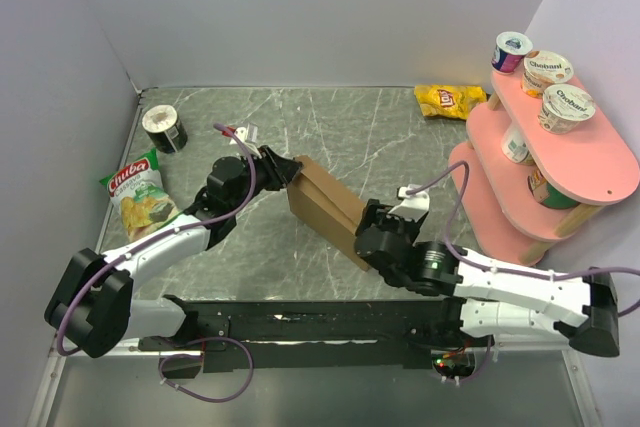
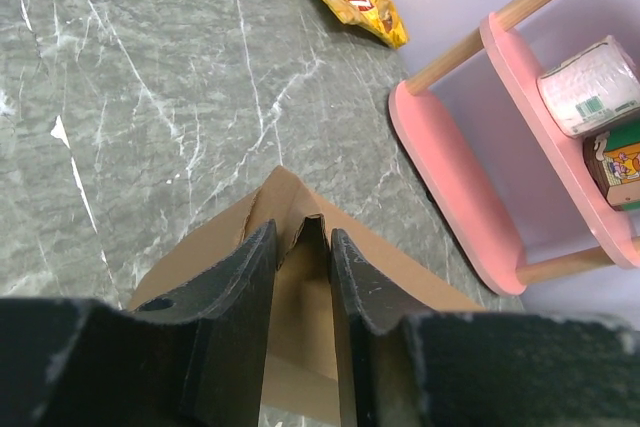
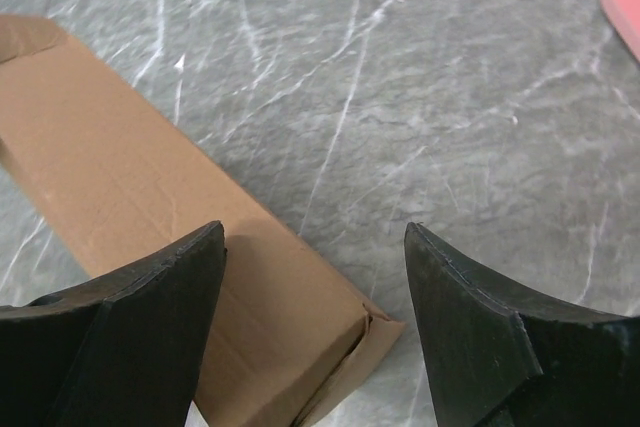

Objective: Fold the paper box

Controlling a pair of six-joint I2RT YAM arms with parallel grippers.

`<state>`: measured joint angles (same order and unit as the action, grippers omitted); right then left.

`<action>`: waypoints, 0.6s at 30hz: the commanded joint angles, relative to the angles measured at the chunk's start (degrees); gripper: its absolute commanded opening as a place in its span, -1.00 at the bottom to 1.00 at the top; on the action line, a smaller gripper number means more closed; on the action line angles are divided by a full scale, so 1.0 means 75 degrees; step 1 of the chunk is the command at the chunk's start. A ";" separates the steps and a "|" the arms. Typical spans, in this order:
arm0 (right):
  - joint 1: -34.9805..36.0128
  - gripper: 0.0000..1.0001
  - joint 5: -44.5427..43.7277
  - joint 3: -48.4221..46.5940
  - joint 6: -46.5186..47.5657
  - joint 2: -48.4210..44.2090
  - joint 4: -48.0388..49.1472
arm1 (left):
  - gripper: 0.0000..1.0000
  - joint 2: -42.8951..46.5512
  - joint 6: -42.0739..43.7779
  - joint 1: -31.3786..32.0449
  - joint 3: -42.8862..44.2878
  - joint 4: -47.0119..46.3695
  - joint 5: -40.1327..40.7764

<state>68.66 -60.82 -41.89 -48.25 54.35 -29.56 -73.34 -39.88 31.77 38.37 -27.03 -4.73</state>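
The paper box (image 1: 325,209) is a long brown cardboard box lying at a slant in the middle of the marble table. My left gripper (image 1: 283,172) is at its far left end. In the left wrist view its narrow-set fingers (image 2: 250,287) pinch an upright flap of the box (image 2: 420,277), and the flap's tip shows between them. My right gripper (image 1: 365,237) is at the box's near right end. In the right wrist view that gripper (image 3: 313,230) stands open, one finger over the box (image 3: 150,187) and the other over bare table. The closed end flap shows below.
A green chips bag (image 1: 140,192) and a black-and-white cup (image 1: 165,129) lie at the left. A yellow chips bag (image 1: 450,100) lies at the back right. A pink tiered shelf (image 1: 560,167) with yogurt cups stands along the right wall.
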 commanded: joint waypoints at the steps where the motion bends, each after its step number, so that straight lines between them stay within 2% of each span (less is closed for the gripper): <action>1: 0.0371 0.58 -0.0094 0.0124 -0.1767 0.1119 -0.2852 | -0.67 -0.0604 0.0372 0.0030 -0.0686 0.2924 0.0385; 4: 0.0512 0.58 -0.0083 0.0066 -0.2446 0.1542 -0.3241 | -0.66 -0.0569 0.0372 0.0030 -0.0698 0.2924 0.0315; 7: 0.0665 0.58 -0.0082 0.0065 -0.3162 0.1742 -0.3816 | -0.54 -0.0522 0.0348 0.0030 -0.0675 0.2994 0.0303; 8: 0.0735 0.58 -0.0059 0.0077 -0.3188 0.1730 -0.3828 | -0.43 -0.0487 0.0348 0.0030 -0.0663 0.3029 0.0291; 10: 0.0782 0.58 -0.0012 0.0089 -0.3153 0.1660 -0.3851 | -0.35 -0.0336 0.0372 0.0030 -0.0570 0.3169 0.0303; 13: 0.0841 0.58 0.0000 0.0066 -0.3072 0.1415 -0.3887 | -0.04 -0.0113 0.0535 0.0030 -0.0277 0.3438 0.0408; 14: 0.0841 0.58 0.0000 0.0089 -0.2978 0.1251 -0.3840 | 0.12 -0.0077 0.0629 0.0018 -0.0172 0.3579 0.0466; 18: 0.0841 0.57 0.0000 0.0253 -0.2707 0.0981 -0.3547 | 0.38 0.0146 0.0863 -0.0064 0.0448 0.3978 0.0432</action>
<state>74.26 -70.87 -44.82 -73.41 61.43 -44.05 -71.35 -38.30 31.62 40.36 -17.10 -2.63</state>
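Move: The left fingers still hold the upper corner at the paper box's far-left end, so the box's middle is about 8 cm back, 7 cm right and 5 cm below that hand. From the open right hand, at the near-right end, it is about 4 cm ahead, 6 cm left and 5 cm below. The green chips bag lies some 33 cm left of the left hand and 8 cm back; the yellow bag is about 25 cm ahead of the right hand and 18 cm right. Easing back and down by barely 1 cm each, the right hand stays wide open at the box's near-right end and turns some 10 degrees clockwise. The left hand first holds still with its grip on the far-left corner, then opens to about twice its gap, letting go as it dips and shifts left about 1 cm each and tips slightly downward. ##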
